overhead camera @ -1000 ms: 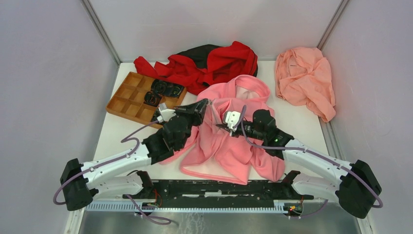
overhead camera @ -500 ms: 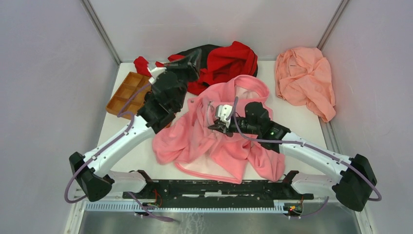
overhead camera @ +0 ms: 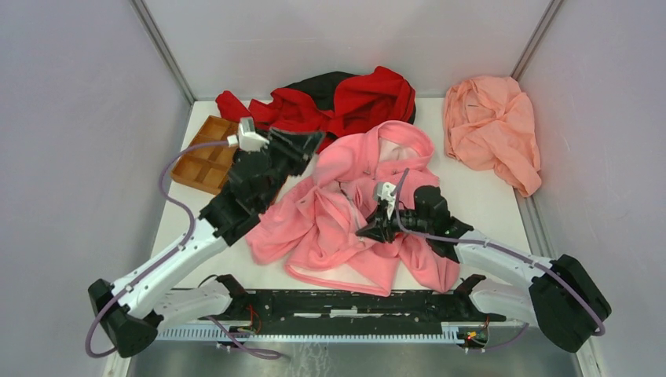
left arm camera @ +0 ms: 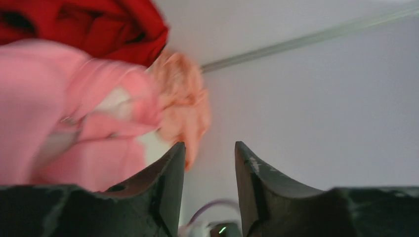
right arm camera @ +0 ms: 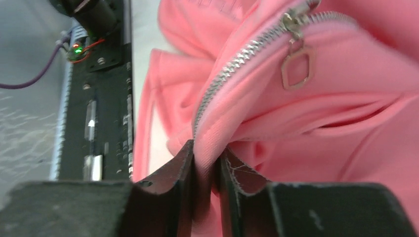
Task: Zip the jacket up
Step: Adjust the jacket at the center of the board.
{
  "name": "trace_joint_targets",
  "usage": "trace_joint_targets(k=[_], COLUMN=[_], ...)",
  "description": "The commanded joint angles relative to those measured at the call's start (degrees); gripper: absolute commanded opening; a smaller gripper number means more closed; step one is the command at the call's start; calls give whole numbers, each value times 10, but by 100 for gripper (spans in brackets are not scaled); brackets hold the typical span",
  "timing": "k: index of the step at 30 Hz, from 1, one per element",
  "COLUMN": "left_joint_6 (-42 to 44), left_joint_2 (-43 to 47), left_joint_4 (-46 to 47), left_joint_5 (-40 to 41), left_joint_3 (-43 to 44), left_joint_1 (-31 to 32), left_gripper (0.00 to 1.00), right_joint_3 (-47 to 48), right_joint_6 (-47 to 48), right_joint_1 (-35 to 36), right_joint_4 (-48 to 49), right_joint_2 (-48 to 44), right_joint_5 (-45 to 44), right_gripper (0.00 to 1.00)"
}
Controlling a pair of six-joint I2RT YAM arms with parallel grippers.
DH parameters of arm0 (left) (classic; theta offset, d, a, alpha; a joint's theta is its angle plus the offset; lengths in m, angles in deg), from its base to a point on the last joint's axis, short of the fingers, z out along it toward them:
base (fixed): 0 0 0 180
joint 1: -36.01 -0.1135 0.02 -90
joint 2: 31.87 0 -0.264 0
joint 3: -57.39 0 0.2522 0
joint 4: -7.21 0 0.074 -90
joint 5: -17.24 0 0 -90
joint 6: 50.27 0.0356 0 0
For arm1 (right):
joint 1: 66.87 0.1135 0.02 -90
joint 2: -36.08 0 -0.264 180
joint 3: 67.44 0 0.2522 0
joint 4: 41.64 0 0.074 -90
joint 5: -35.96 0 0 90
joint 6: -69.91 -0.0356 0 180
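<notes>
The bright pink jacket (overhead camera: 330, 220) lies crumpled mid-table, hood (overhead camera: 402, 145) toward the back. My right gripper (overhead camera: 369, 230) sits on its front, right of centre. In the right wrist view that gripper (right arm camera: 206, 148) is shut on a fold of the jacket (right arm camera: 346, 64) at the zipper edge. The metal zipper teeth (right arm camera: 237, 64) run up from the fold to the small metal pull (right arm camera: 295, 69), which hangs loose. My left gripper (overhead camera: 309, 143) hovers over the jacket's back left corner. In its own view the left gripper (left arm camera: 210, 148) is open and empty, with the jacket (left arm camera: 44, 89) blurred at left.
A red-and-black garment (overhead camera: 345, 98) lies behind the jacket. A salmon-peach cloth (overhead camera: 491, 126) sits at the back right. An orange compartment tray (overhead camera: 206, 153) is at the left, partly under my left arm. Grey walls close in the table on three sides.
My left gripper let go of the jacket, then swung up and back empty and opened. My right gripper moved nearer with the zipper edge, and the jacket spread leftward.
</notes>
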State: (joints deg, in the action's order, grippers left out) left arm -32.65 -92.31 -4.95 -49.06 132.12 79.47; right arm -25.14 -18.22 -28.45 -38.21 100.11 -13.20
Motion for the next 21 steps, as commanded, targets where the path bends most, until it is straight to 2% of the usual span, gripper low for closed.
trace_joint_targets(k=[1,3,6,12,16,21], left_joint_6=[158,160,126,93,101,170], left_joint_2=[105,165,229,306,259,136], left_joint_4=[-99,-97,-89,-43,27,45], left_joint_5=[-139,-200,-264,-312,-313,-270], left_joint_3=[-138,-201,-281,-367,-396,-353], left_joint_1=[-2,-2,-1,18,55,131], left_gripper=[54,61,65,72,80,82], right_joint_3=[-95,-126,-156,-177,-184,-191], right_joint_6=[-132,-166,-225,-250,-231,-209], right_joint_1=[-11,-13,-11,5,34,43], right_joint_4=[188,243,332,400,405,399], right_joint_2=[-13,-3,30,85,89,94], right_joint_5=[100,102,102,106,116,123], right_gripper=[31,34,35,36,40,47])
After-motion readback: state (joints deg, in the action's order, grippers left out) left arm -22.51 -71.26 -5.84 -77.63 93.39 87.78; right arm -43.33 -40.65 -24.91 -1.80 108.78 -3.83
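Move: The left hand is high and empty. The jacket's front zip edge, beside the right gripper, lies about 16 cm back, 7 cm to its right and some 25 cm below; the zip slider is about 6 cm forward of that edge and 3 cm left of it. The wooden tray lies roughly 10 cm ahead and 27 cm to the left hand's left, 38 cm down. The right hand already has the zip edge between its pads. Down and back the left hand swoops, about 22 cm down and 16 cm back, drifting slightly right at the end, towards the zip edge beside the right gripper. It turns nearly 40 degrees clockwise and spreads its part-open fingers wide. The right hand draws back about 7 cm and sinks 4 cm, rolling about its fingers and easing them further open, a fold of the pink front still between them. ##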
